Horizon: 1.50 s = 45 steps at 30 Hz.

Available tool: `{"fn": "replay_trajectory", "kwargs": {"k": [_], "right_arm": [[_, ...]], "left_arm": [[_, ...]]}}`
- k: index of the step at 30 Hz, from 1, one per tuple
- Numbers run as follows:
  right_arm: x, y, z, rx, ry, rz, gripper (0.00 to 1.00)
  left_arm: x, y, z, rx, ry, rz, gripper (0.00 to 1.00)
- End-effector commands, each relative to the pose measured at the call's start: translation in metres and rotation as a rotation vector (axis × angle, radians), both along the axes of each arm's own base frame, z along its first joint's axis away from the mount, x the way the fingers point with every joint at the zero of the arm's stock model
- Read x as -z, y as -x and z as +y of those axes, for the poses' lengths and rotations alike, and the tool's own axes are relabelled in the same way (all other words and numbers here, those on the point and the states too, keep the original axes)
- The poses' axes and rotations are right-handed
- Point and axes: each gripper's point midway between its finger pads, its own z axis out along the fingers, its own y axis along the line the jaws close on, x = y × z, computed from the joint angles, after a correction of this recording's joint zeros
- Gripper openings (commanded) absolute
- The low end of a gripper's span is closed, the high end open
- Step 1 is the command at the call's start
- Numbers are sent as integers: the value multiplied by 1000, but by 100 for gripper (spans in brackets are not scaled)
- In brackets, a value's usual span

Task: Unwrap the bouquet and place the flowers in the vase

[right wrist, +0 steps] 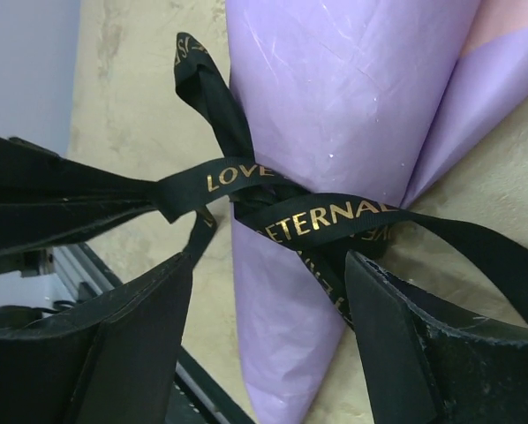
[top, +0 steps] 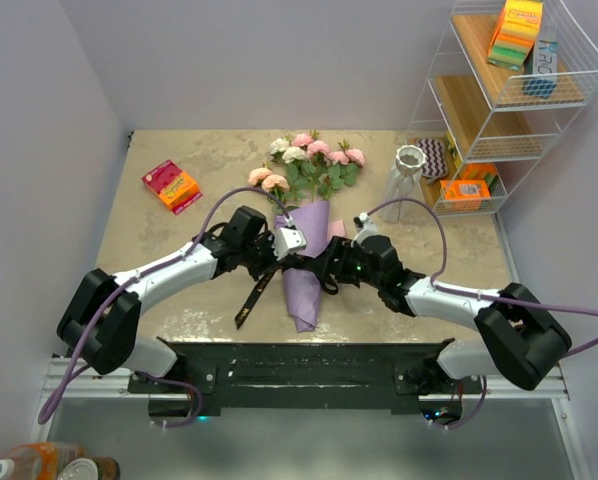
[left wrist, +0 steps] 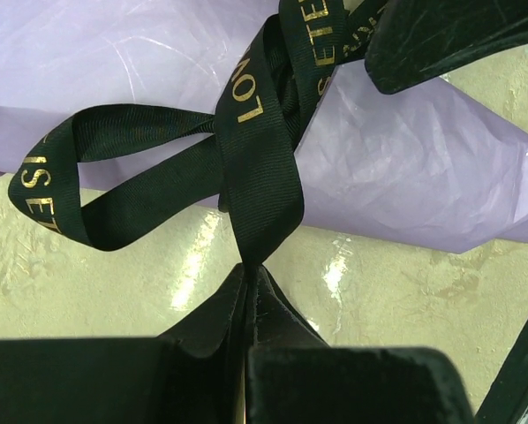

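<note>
The bouquet [top: 307, 262] lies in the middle of the table, its purple paper cone [right wrist: 335, 88] pointing toward the arms. The flowers [top: 312, 160], pink, peach and white, stick out of the cone's far end. A black gold-lettered ribbon [left wrist: 255, 150] is tied round the cone, and one tail [top: 251, 298] trails to the near left. My left gripper [left wrist: 249, 269] is shut on a strand of that ribbon left of the cone. My right gripper [right wrist: 271, 265] stands open at the cone's middle, with ribbon [right wrist: 335, 216] loops by its fingers. The white ribbed vase [top: 407, 170] stands upright at the back right.
A white wire rack [top: 554, 110] fills the back right corner, holding sponges and an orange box [top: 465, 192]. A pink and orange box [top: 172, 186] lies at the back left. Walls close in the table on the left and at the back.
</note>
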Motion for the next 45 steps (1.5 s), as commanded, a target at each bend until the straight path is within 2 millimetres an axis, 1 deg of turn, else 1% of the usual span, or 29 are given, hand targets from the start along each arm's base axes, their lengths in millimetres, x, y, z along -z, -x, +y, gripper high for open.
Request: {"fn": "replay_trajectory", "kwargs": {"k": [1,2,3,4,5,6,10,12,16,17,21,22,24,25,27,33,36,38,41,42,44,45], "right_arm": [[-24,-8,14,49,-153,38,72],[-26,-11,16,54,-166,38,72],[-22,-14,17,67,-173,60,72],[-28,-19,20,72,-194,51,71],[-28,-22,21,82,-210,66,71],[-21,-25,24,87,-207,87,70],[-13,-30,26,112,-249,126,66],[-10,-32,22,135,-243,121,65],[-15,-36,11,185,-225,85,59],[-22,-38,8,189,-227,60,58],[-32,-49,-5,246,-217,8,47],[-32,-51,-6,250,-213,6,43],[-32,-57,-7,254,-199,0,40],[-31,-57,-6,250,-194,1,33],[-29,-60,-4,244,-184,2,29],[-22,-57,1,210,-183,13,29],[-21,-56,3,196,-187,5,27],[-24,-57,5,188,-202,-8,26],[-27,-55,11,162,-229,-5,19],[-29,-55,12,156,-239,-3,14],[-31,-56,14,152,-251,-6,7],[-34,-57,15,147,-255,-12,0]], "left_arm": [[-10,1,0,8,13,-32,0],[-11,1,0,11,13,-33,0],[-9,2,1,11,10,-29,0],[-10,2,2,8,8,-32,0],[-10,2,2,8,7,-35,0],[-10,2,3,7,5,-35,0],[-11,3,4,8,5,-39,0],[-10,4,4,8,4,-38,0],[-7,6,6,8,0,-33,0],[-6,6,6,8,-1,-32,0],[-6,6,6,7,-2,-29,0],[-6,6,6,7,-1,-31,0],[-6,6,6,6,-1,-28,0],[-7,5,5,6,0,-29,0],[-8,5,5,6,0,-30,0],[-10,4,5,6,-1,-33,0],[-10,4,5,5,0,-29,0],[-9,4,5,5,0,-29,0],[-11,3,3,6,3,-30,0],[-11,2,4,3,2,-31,0],[-11,3,3,6,2,-31,0],[-13,2,2,6,5,-32,0]]}}
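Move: The ribbon's knot and upper strand lie roughly 3 cm ahead, 3 cm left and 2 cm below the open right gripper. The middle of the purple wrap is about 4 cm to that hand's left, level with it and 5 cm lower; the pink paper edge lies some 7 cm ahead and 3 cm to its right. From the left gripper, already holding a ribbon end, the knot is about 6 cm right, 2 cm ahead and slightly lower. Bring the right gripper about 5 cm forward over the wrap, dipping left and down to the ribbon first, then lifting forward and ending about a centimetre above the start. Turn it some 10 degrees clockwise with its left side rising, and close the wide-open fingers almost shut to pinch the ribbon strand by the knot. Keep the left gripper shut on its end, easing it slightly back and left. ##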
